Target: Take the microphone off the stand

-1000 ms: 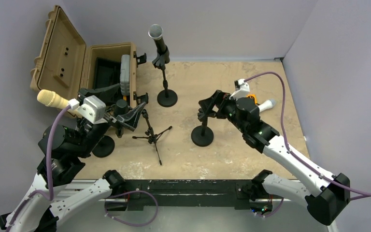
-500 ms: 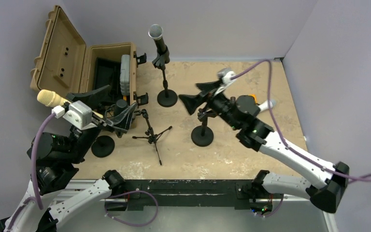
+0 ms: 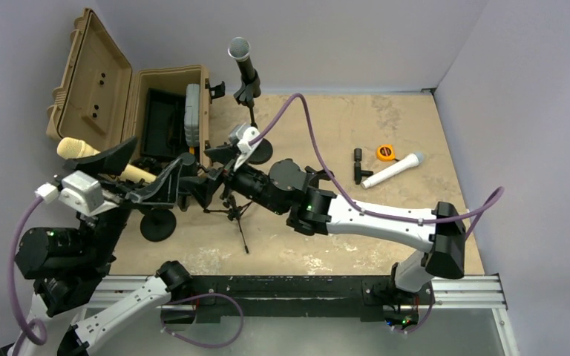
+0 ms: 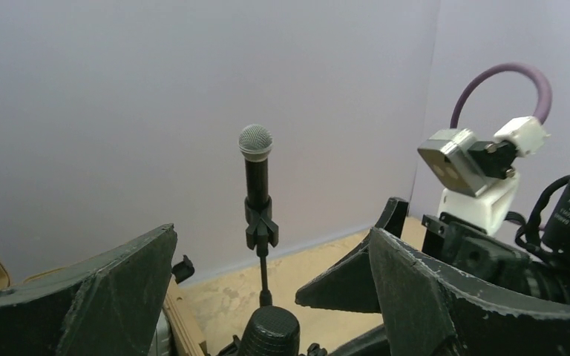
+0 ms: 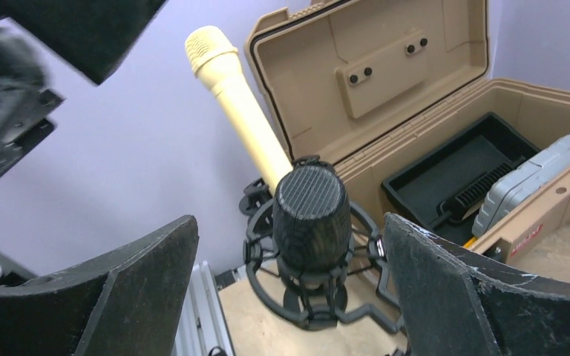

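A black microphone (image 3: 187,160) stands upright in a ring shock mount on a small tripod stand (image 3: 234,211) next to the tan case. In the right wrist view the black microphone (image 5: 312,215) sits between the spread fingers of my right gripper (image 5: 291,222), untouched. In the left wrist view its top (image 4: 269,332) is low between the spread fingers of my left gripper (image 4: 271,245). From above, my left gripper (image 3: 159,150) comes from the left and my right gripper (image 3: 206,169) from the right. Both are open.
A cream microphone (image 3: 82,151) leans on a round-base stand (image 3: 158,224) just left. A silver-headed microphone (image 3: 240,52) stands at the back. The open tan case (image 3: 96,81) is at the far left. A white microphone (image 3: 393,170) and an orange tape measure (image 3: 384,153) lie at right.
My right arm has swung far left across the table, from the right-hand stand to the black microphone. My left arm has drawn back to the left, its fingers still spread.
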`<state>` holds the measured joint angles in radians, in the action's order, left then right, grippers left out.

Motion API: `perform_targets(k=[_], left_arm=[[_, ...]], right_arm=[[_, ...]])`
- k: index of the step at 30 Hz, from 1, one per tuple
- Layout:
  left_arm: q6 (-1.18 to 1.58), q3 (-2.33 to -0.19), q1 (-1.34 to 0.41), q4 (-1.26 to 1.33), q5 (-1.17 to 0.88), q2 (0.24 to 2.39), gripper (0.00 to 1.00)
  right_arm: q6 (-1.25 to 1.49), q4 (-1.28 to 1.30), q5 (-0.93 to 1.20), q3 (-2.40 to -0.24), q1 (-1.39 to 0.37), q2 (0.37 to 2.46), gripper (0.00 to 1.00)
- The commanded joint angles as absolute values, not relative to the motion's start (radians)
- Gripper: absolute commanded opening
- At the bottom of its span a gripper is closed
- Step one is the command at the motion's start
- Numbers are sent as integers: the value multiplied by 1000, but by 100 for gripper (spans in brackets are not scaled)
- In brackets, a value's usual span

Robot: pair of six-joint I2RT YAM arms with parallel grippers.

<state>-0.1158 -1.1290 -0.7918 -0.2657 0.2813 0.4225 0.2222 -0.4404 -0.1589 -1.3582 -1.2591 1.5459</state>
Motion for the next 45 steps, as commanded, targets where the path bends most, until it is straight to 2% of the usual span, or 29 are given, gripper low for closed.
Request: perform_targets(k=[1, 12, 18, 19, 25, 28, 39, 43, 45], left_arm=[[-124, -1102, -779, -185, 343, 368, 98], [-122, -1086, -770, -166, 356, 356, 98], [-120, -1086, -767, -171, 350, 370, 98], [-120, -1086, -766, -171, 349, 371, 98], [-118, -1085, -764, -171, 350, 374, 98], [-118, -1083, -763, -169, 358, 376, 98], [-118, -1074, -762, -160, 373, 381, 97], [-120, -1071, -760, -158, 374, 382, 98], [-120, -1071, -761, -157, 377, 383, 97]], right_arm=[[232, -464, -251, -1477, -1262, 1616, 91], [262, -428, -268, -1553, -1262, 1720, 81], [264, -448, -255, -1545, -1262, 1713, 70], [262, -451, -256, -1543, -1262, 1709, 66], [236, -456, -258, -1559, -1262, 1672, 30], [219, -457, -272, -1577, -1262, 1639, 20], [157, -419, -351, -1677, -1258, 1544, 9], [135, -424, -379, -1663, -1240, 1482, 0], [134, -428, -384, -1649, -1223, 1446, 0]])
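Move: The studio microphone upright in its shock mount has its middle about 5 cm to the right hand's left, 2 ahead and 10 below; its mesh head comes up nearer, only some 4 cm below. The cream microphone stands about 20 cm left, 3 ahead, near hand height; the case is roughly 22 ahead, 18 left, 32 below. The handheld microphone lies 27 ahead, 8 right, about level. From the left hand the studio microphone is 9 ahead, 7 right, 15 below. The right hand eases some 6 cm left, forward and down until its open fingers straddle the black mesh head, then pinches it and, keeping hold, draws the microphone up about 17 cm out of the shock mount while swinging some 9 cm right, the fingertips tilting up and the hand turning slightly clockwise. Early on the left hand shifts about 3 cm left, still open and empty, then all but stays there. ##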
